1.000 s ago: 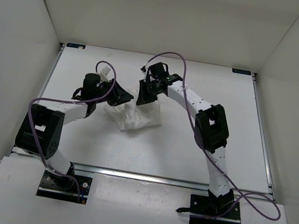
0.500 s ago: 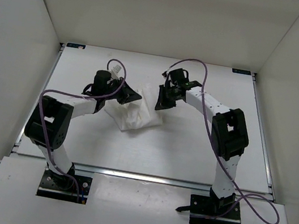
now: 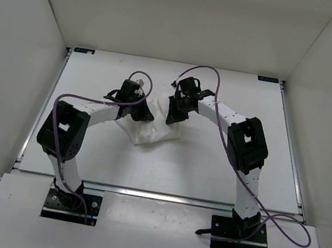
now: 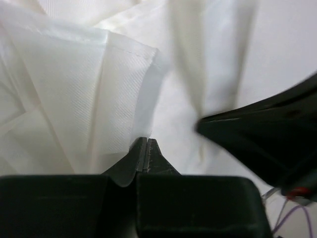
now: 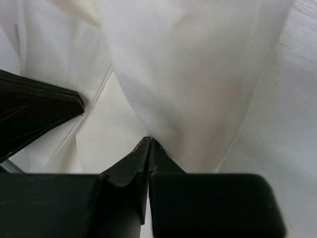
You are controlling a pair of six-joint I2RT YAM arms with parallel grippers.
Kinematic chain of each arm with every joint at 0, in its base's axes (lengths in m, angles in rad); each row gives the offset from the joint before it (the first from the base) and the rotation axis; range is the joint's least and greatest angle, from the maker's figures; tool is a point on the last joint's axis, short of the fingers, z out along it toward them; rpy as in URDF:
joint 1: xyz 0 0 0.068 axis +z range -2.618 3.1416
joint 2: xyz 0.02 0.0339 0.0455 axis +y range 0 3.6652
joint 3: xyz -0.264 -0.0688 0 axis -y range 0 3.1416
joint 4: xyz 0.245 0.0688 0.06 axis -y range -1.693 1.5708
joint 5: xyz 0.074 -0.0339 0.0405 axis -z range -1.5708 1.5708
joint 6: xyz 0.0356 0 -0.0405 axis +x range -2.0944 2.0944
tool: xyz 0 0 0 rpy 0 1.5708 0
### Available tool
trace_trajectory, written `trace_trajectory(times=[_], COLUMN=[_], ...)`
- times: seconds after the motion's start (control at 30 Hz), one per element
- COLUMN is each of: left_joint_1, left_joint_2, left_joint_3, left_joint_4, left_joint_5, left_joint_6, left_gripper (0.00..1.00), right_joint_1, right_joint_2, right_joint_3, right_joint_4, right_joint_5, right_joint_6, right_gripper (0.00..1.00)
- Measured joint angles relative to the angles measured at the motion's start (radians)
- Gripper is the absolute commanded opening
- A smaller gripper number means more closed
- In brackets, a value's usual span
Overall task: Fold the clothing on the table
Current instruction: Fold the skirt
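The clothing is a bunched white garment in the middle of the table. My left gripper sits at its upper left edge, and my right gripper at its upper right edge, a short gap apart. In the left wrist view the left gripper is shut, with a hemmed fold of the clothing running into its tips. In the right wrist view the right gripper is shut on gathered fabric of the clothing. Each wrist view shows the other gripper as a dark wedge.
White walls enclose the table on the left, back and right. An aluminium rail runs along the near edge, with both arm bases below it. Purple cables loop off the arms.
My left gripper has moved right to the clothing's edge and shut on it. The right gripper swung right, then came back a little left, still shut on the fabric.
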Motion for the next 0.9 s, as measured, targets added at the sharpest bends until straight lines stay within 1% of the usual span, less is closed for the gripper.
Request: trace_trajectory(times=[0.13, 0.27, 0.4, 0.5, 0.6, 0.9], left_joint_1=[-0.010, -0.008, 0.030, 0.099, 0.154, 0.199], left_joint_2=[0.048, 0.047, -0.008, -0.089, -0.123, -0.204], left_joint_3=[0.000, 0.006, -0.019, -0.088, -0.101, -0.173], left_joint_4=[-0.071, -0.131, -0.134, -0.112, -0.118, -0.138], left_joint_5=[-0.040, -0.105, -0.133, -0.131, -0.147, -0.153], left_joint_6=[0.042, 0.068, 0.070, 0.063, 0.066, 0.068], left_gripper=[0.00, 0.00, 0.00, 0.00, 0.00, 0.00], right_joint_1=[-0.010, -0.010, -0.006, -0.004, -0.004, 0.001], right_joint_2=[0.008, 0.011, 0.023, 0.038, 0.049, 0.054], right_joint_3=[0.000, 0.002, 0.008, 0.015, 0.019, 0.025], right_joint_4=[-0.003, -0.005, -0.009, -0.013, -0.016, -0.025], right_joint_5=[0.005, 0.009, 0.014, 0.017, 0.018, 0.026], right_joint_6=[0.000, 0.000, 0.000, 0.000, -0.001, -0.004], right_gripper=[0.00, 0.00, 0.00, 0.00, 0.00, 0.00])
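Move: The skirt lies bunched under both of my closed grippers. Its middle is right below my left hand, roughly 4 cm down; its left edge is some 12 cm to the left and 2 cm nearer me, its near corner about 11 cm back and 5 cm left. My right hand has the skirt's middle about 6 cm to its left and 3 cm below, and the skirt's right edge 5 cm to its right and 3 cm back. With fingers shut, my left hand first dips about 4 cm onto the skirt's middle, drawing back a little, then sweeps some 10 cm left across the left panel towards its outer edge, away from my right hand, easing up as it goes and turning about 15 degrees counter-clockwise. My right hand stays in place over the skirt's right part, sinking roughly 2 cm to press its closed tips on the fold. ##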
